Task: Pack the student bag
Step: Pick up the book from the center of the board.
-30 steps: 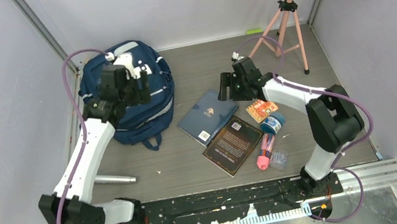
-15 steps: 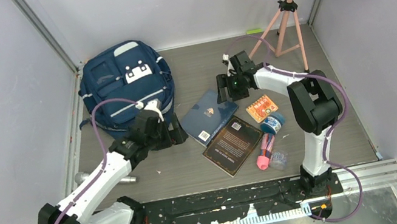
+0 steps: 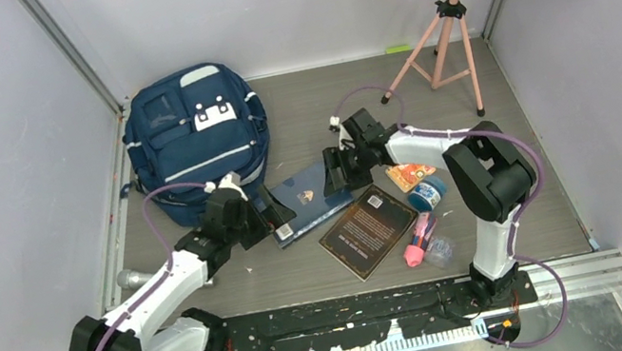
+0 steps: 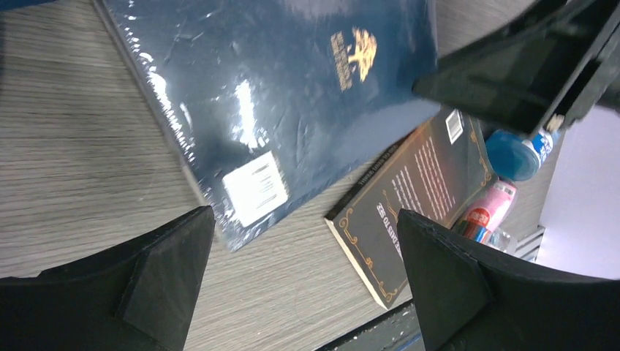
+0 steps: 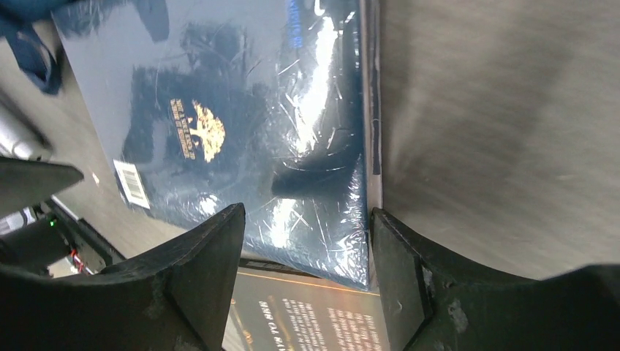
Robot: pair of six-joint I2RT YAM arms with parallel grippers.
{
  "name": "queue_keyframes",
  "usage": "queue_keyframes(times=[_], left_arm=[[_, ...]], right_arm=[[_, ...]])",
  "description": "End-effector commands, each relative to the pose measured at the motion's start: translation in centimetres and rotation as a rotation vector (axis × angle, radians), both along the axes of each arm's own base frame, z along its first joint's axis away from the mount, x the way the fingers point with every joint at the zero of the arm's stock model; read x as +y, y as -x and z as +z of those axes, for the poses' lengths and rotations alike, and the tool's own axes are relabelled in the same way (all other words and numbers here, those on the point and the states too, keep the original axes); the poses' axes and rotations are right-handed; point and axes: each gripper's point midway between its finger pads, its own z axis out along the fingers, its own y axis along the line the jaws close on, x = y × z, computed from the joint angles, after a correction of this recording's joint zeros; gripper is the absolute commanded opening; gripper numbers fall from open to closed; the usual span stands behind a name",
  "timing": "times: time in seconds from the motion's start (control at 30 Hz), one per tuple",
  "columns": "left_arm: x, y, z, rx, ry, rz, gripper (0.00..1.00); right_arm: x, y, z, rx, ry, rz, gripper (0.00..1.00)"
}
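Note:
The student bag (image 3: 196,138) lies closed at the back left, navy with a white patch on top. A shrink-wrapped blue book (image 3: 306,197) with a gold emblem lies between both grippers. My left gripper (image 3: 262,218) is low at the book's near-left corner and wide open, with bare table between its fingers (image 4: 146,285). In the left wrist view the blue book (image 4: 278,95) fills the upper middle. My right gripper (image 3: 335,171) is at the book's far-right edge and open. In the right wrist view its fingers (image 5: 409,278) straddle a corner of the blue book (image 5: 241,131).
A dark book (image 3: 367,228) with gold trim lies just right of the blue one. An orange card (image 3: 406,176), a blue roll (image 3: 426,194) and a pink item (image 3: 414,244) lie further right. A metal cylinder (image 3: 134,277) lies near left. A pink tripod (image 3: 445,26) stands behind.
My left arm swung from above the bag down to the blue book's near-left corner and opened wider. My right gripper moved left onto the book's edge and narrowed slightly. The book shifted left.

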Motion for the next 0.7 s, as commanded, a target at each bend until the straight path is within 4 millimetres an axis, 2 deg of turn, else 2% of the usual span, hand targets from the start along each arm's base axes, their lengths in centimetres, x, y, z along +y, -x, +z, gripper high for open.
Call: queue_keyframes(times=[0.0,0.13,0.37,0.5,0.67], left_arm=[[1.5,-1.1,0.8,-0.058,-0.007,0.043,1.00],[3.7,-1.2,-0.1,-0.038,-0.042,0.079,1.00],[5.2,-0.8,-2.0,-0.006,-0.105,0.098,1.00],[4.5,-0.7,-3.3,0.028,-0.069,0.083,1.00],[3.5,-1.2,-4.4,0.053,-0.027,0.065,1.00]], right_arm=[[2.0,1.6,2.3,0.004,-0.045,-0.018,0.69],[1.3,0.2,2.3,-0.033,0.012,-0.059,0.70],[0.7,-1.8,1.2,-0.023,0.038,-0.077,0.72],[0.7,-1.9,0.3,0.003,0.032,-0.069,0.72],[2.2,-1.1,0.0,0.056,-0.050,-0.018,0.72]])
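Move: The blue book's middle lies about 7 cm right, 2 cm ahead and 6 cm below the left hand. The backpack is some 14 cm left and 18 cm ahead of that hand. From the right hand, whose finger is at the book's right edge, the book's middle is about 5 cm left, 5 cm back and just below; the brown book is 14 cm back and 6 cm right, the orange notebook 16 cm right and 3 cm back. Open left hand goes 5 cm left, then sinks 5; right pushes blue book back 2 cm, then eases forward. ##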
